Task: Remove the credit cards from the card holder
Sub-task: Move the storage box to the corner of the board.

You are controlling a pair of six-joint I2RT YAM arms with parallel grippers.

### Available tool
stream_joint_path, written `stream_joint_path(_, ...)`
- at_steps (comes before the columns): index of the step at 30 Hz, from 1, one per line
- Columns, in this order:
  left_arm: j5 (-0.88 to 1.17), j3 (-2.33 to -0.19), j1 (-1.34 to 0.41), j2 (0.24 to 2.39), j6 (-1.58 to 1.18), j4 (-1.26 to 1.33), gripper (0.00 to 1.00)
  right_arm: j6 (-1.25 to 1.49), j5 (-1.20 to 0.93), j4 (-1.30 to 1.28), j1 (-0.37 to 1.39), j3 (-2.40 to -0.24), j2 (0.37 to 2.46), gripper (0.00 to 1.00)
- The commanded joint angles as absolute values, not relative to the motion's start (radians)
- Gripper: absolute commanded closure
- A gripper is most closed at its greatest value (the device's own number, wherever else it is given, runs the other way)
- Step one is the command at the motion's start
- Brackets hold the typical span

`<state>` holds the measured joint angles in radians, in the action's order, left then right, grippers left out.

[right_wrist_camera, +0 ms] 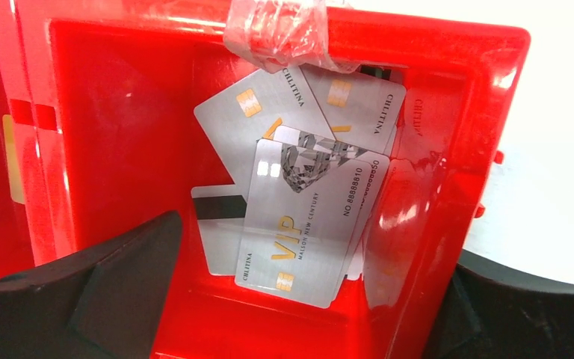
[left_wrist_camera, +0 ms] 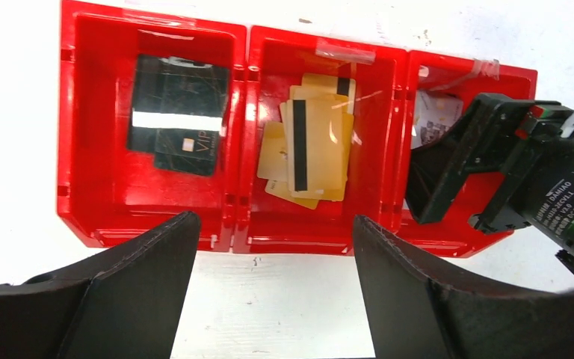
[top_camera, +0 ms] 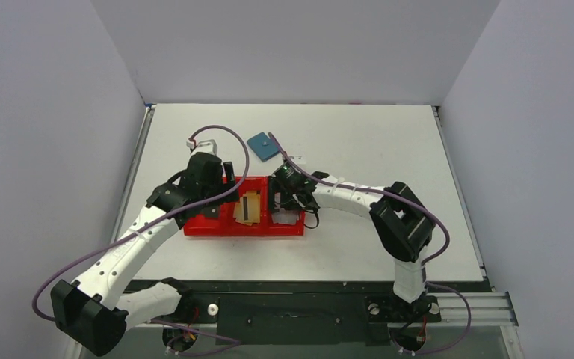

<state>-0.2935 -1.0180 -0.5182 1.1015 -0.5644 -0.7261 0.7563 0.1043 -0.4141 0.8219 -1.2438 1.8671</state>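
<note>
The blue card holder point(top_camera: 263, 145) lies flat on the table behind the red tray, apart from both grippers. Gold credit cards point(left_wrist_camera: 314, 142) lie in the tray's middle compartment and also show in the top view point(top_camera: 249, 209). Dark grey cards point(left_wrist_camera: 179, 112) lie in its left compartment. Silver VIP cards point(right_wrist_camera: 306, 217) lie in its right compartment. My left gripper point(left_wrist_camera: 275, 221) is open and empty over the tray's near edge point(top_camera: 224, 188). My right gripper point(right_wrist_camera: 318, 239) is open and empty, low over the right compartment point(top_camera: 284, 200).
The red three-compartment tray point(top_camera: 217, 228) sits mid-table, with clear tape point(right_wrist_camera: 284, 30) on its far rim. In the left wrist view the right gripper's body point(left_wrist_camera: 523, 172) covers part of the right compartment. White walls enclose the table on three sides.
</note>
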Motion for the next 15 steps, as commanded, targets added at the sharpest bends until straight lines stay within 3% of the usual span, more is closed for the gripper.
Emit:
stream_joint_path(1, -0.325, -1.068, -0.493, 1.077, -0.574, -0.763, 0.27, 0.769, 0.102, -0.425, 0.858, -1.371, 1.925, 0.01)
stream_joint_path(15, -0.345, -1.242, -0.433, 1.053, -0.578, -0.876, 0.27, 0.892, 0.071, -0.436, 0.960, -1.756, 2.202, 0.01)
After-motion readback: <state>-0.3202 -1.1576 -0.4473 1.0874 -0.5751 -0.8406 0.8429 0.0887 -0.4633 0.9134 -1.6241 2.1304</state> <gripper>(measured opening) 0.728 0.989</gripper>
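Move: Astride the storage box's right end wall, the right hand has the box's middle about 16 cm to its left, level with it ahead and 1 cm lower. The silver cards lie 1 cm left and some 3 cm below; the gold cards 15 cm left at the same depth. The blue card holder is roughly 20 cm ahead and 10 cm left, 3 cm lower. From the left hand, the box's middle is about 3 cm ahead, 5 cm right and 15 cm below. Sweeping left at a steady pace, the right hand pushes the storage box along the board with its outer finger still behind the right end wall, about 10 cm left and 2 cm forward; its fingers stay wide open, the other one inside the silver-card compartment. The left hand, touching nothing, drifts 2.5 cm left and then climbs about 4 cm above the box. ##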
